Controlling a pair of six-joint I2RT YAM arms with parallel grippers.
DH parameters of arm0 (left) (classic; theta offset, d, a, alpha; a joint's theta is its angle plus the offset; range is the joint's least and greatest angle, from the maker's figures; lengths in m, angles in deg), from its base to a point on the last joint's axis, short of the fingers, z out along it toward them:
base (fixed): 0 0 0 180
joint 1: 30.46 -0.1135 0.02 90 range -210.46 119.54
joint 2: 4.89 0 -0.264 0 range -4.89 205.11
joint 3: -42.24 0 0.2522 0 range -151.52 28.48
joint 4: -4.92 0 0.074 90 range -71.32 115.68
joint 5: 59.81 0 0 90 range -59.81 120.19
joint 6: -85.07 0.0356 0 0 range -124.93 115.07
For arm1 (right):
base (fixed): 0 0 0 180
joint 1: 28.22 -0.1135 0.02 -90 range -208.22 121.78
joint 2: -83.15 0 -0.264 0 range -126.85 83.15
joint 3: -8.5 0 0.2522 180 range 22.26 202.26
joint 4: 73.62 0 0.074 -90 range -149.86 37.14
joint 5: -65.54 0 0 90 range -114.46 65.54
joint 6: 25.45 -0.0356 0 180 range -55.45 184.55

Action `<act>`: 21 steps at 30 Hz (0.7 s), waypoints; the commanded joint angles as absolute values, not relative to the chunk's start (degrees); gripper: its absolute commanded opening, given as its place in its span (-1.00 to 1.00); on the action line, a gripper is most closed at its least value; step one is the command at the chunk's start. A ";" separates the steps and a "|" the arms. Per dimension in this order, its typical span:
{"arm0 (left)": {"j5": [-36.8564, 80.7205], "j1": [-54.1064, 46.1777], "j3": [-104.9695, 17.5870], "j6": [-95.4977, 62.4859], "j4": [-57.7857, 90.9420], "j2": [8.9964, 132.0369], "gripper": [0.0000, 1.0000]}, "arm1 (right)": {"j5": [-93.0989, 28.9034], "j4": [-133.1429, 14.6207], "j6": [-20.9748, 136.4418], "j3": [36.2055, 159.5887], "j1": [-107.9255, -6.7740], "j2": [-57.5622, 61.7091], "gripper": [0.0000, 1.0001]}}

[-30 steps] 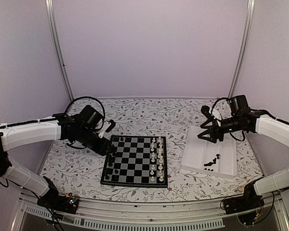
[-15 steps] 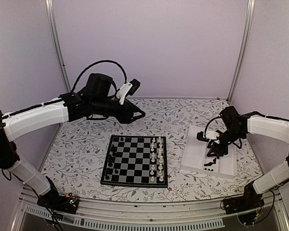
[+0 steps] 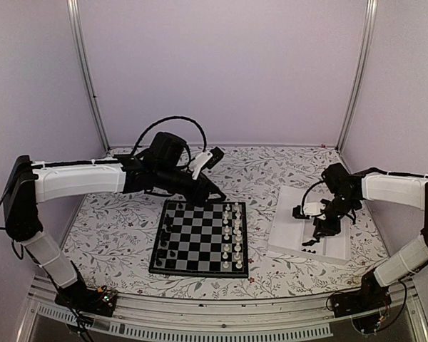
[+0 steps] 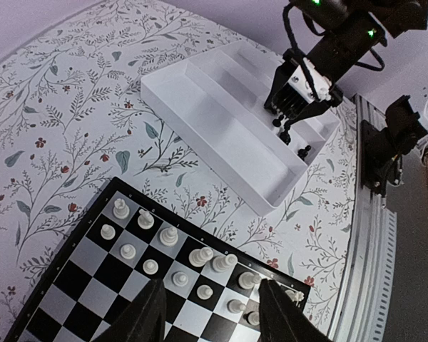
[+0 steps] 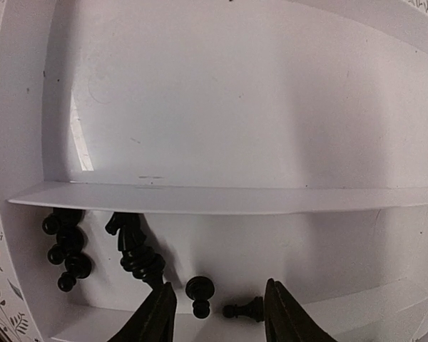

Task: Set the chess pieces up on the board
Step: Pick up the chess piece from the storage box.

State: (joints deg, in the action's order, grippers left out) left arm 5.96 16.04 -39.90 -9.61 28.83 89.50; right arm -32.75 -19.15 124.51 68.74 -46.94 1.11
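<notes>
The board [image 3: 200, 246] lies at the table's middle, with black chess pieces [image 3: 164, 235] on its left columns and white ones on its right columns. More black chess pieces [image 5: 132, 246] lie loose in the white tray's middle compartment. My right gripper [image 5: 220, 317] is down in that compartment and open, straddling a black pawn [image 5: 199, 292] and a toppled piece [image 5: 246, 309] without touching them. My left gripper [image 4: 214, 313] hovers open and empty above the board's [image 4: 64, 285] white rows, over the far edge of the board.
The white tray [image 3: 291, 217] with dividers stands right of the board; its other compartments [image 5: 200, 92] hold nothing. A small cluster of black pieces [image 5: 65, 249] sits in the middle compartment's corner. Floral cloth covers the table, and a metal rail [image 3: 221, 313] runs along the near edge.
My left arm left the board's left side, rose, then came down over the board's far edge. My right gripper dropped into the tray's middle compartment, and its jaws narrowed.
</notes>
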 commanded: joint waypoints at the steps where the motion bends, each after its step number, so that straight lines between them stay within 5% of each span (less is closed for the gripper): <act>1: 5.17 16.38 -39.59 -8.15 27.72 86.98 -0.06 | -31.11 -16.57 123.88 70.08 -47.14 0.23 -0.11; 6: 5.51 16.46 -39.56 -7.98 28.17 86.56 -0.06 | -30.09 -16.79 123.03 69.49 -47.16 0.06 -0.15; 21: 5.49 16.70 -39.90 -8.01 28.86 87.66 -0.06 | -28.90 -18.02 119.97 69.72 -47.15 -3.28 -0.71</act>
State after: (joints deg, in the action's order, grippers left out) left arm 5.77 16.15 -39.90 -8.96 28.88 88.23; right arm -29.23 -17.84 121.21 68.74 -46.94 -2.73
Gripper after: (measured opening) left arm 0.470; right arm 0.205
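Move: The pawn I want lies in the storage box's piece compartment, about 1 cm back and 1 cm right of my right hand and roughly 3 cm below it. A second pawn lies some 3 cm farther out than that pawn; a knight chain lies about 4 cm back and 1 cm left of my hand, and a pawn cluster 8 cm back and 1 cm left. From my left hand the wanted pawn is about 36 cm right, 3 cm back and 17 cm down. I sink my right hand about 2 cm into the compartment, easing it a little over 1 cm to the right and slightly back, so the fingertips come down either side of the nearer pawn and not the one farther out. As I go down, I close the fingers to about half their gap, the wrist turning only some 5 degrees; whether the pads already touch the pawn can't be seen. ##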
